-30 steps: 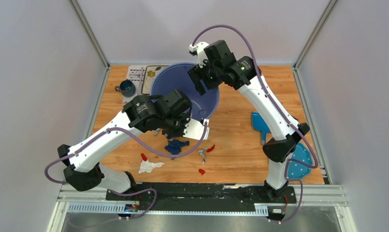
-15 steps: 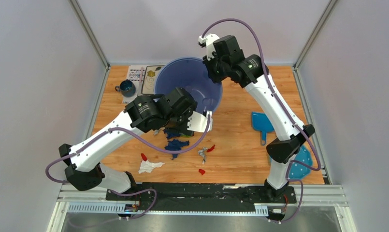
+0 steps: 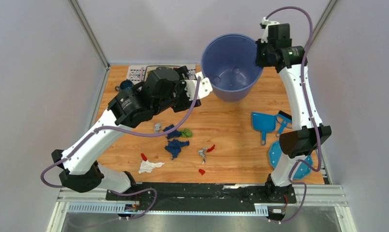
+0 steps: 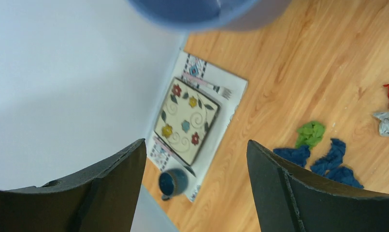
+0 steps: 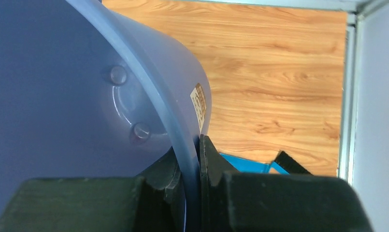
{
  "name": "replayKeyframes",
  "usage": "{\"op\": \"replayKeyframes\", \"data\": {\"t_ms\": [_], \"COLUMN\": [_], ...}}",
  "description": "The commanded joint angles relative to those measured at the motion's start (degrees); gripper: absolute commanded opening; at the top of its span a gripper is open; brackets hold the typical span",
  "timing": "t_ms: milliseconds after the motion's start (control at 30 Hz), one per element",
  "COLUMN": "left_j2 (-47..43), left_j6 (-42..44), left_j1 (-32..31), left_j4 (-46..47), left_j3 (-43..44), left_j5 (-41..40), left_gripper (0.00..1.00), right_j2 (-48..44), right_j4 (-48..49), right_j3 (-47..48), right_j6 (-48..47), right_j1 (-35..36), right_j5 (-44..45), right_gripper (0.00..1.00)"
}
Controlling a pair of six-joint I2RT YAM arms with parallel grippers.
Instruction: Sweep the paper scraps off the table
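Several paper scraps lie on the table point(image 3: 240, 145) in front of the arms: dark blue point(image 3: 176, 147), green point(image 3: 186, 133), red point(image 3: 210, 148), silver-grey point(image 3: 202, 153) and white point(image 3: 149, 166). The left wrist view shows the green scrap point(image 4: 310, 133) and dark blue scraps point(image 4: 331, 157) at its right. My left gripper point(image 4: 197, 145) is open and empty, held high over the far-left table beside the bucket point(image 3: 231, 65). My right gripper point(image 5: 198, 145) is shut on the rim of this large blue bucket point(image 5: 86, 96), holding it tilted in the air at the back right.
A blue dustpan point(image 3: 262, 123) and brush point(image 3: 282, 121) lie on the right. A blue polka-dot plate point(image 3: 294, 159) sits by the right arm's base. At the far left are a patterned placemat point(image 4: 231, 89), a flowered plate point(image 4: 186, 121) and a blue mug point(image 4: 173, 182).
My right gripper shut on the bucket rim and carried the bucket up and to the right. My left gripper opened and drew back toward the far left, uncovering more scraps.
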Motion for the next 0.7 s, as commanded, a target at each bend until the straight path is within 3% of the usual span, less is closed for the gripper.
{"op": "replayKeyframes", "data": {"t_ms": [0, 133, 267, 533, 600, 633, 667], "left_j2": [-2.53, -4.38, -5.60, -5.70, -5.61, -5.52, -5.43], "left_j6": [-7.51, -11.81, -13.31, -13.14, -13.05, -12.88, -12.79], "left_j1": [6.14, 11.32, 12.39, 12.74, 12.83, 12.92, 12.92], "left_j4": [4.30, 5.97, 6.77, 6.15, 6.06, 5.98, 5.89], "left_j3": [-8.93, -17.82, -24.58, -25.66, -25.65, -25.65, -25.65], "left_j5": [2.65, 6.00, 7.94, 8.64, 8.55, 8.55, 8.73], "left_gripper": [0.84, 0.84, 0.85, 0.85, 0.86, 0.86, 0.86], "right_j2": [2.77, 6.99, 11.55, 16.48, 16.93, 16.66, 16.40], "right_j4": [6.17, 5.64, 4.06, 1.96, 1.07, 1.07, 1.07], "right_j3": [3.13, 4.45, 5.51, 9.10, 9.81, 9.99, 10.17], "right_j6": [6.65, 7.71, 8.76, 10.34, 10.87, 10.87, 11.05], "right_j1": [-6.31, -10.09, -11.50, -14.75, -14.84, -14.84, -14.84], "right_j5": [-3.02, -2.15, -1.97, -3.11, -3.11, -5.55, -5.83], "right_gripper": [0.00, 0.00, 0.00, 0.01, 0.17, 0.47, 0.57]}}
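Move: Right gripper: the open table spot for the bin's base is about 5 cm ahead, 2 cm left and some 32 cm below. From this gripper, the dustpan lies about 14 cm back and 6 cm right, the brush 13 cm back and 16 cm right. Left gripper: the green scrap is about 1 cm ahead, 4 cm left and 39 cm below; the far blue scrap is 2 cm ahead, 11 left, the near one 8 back, 9 left. Keep the right gripper's pinch on the bin rim and carry the bin about 10 cm right, 9 cm down and somewhat forward, turning clockwise some 20 degrees, onto the clear table beyond the dustpan; then start opening the fingers. Meanwhile lower the open left gripper about 15 cm and slightly left towards the scraps, tipping it down. ##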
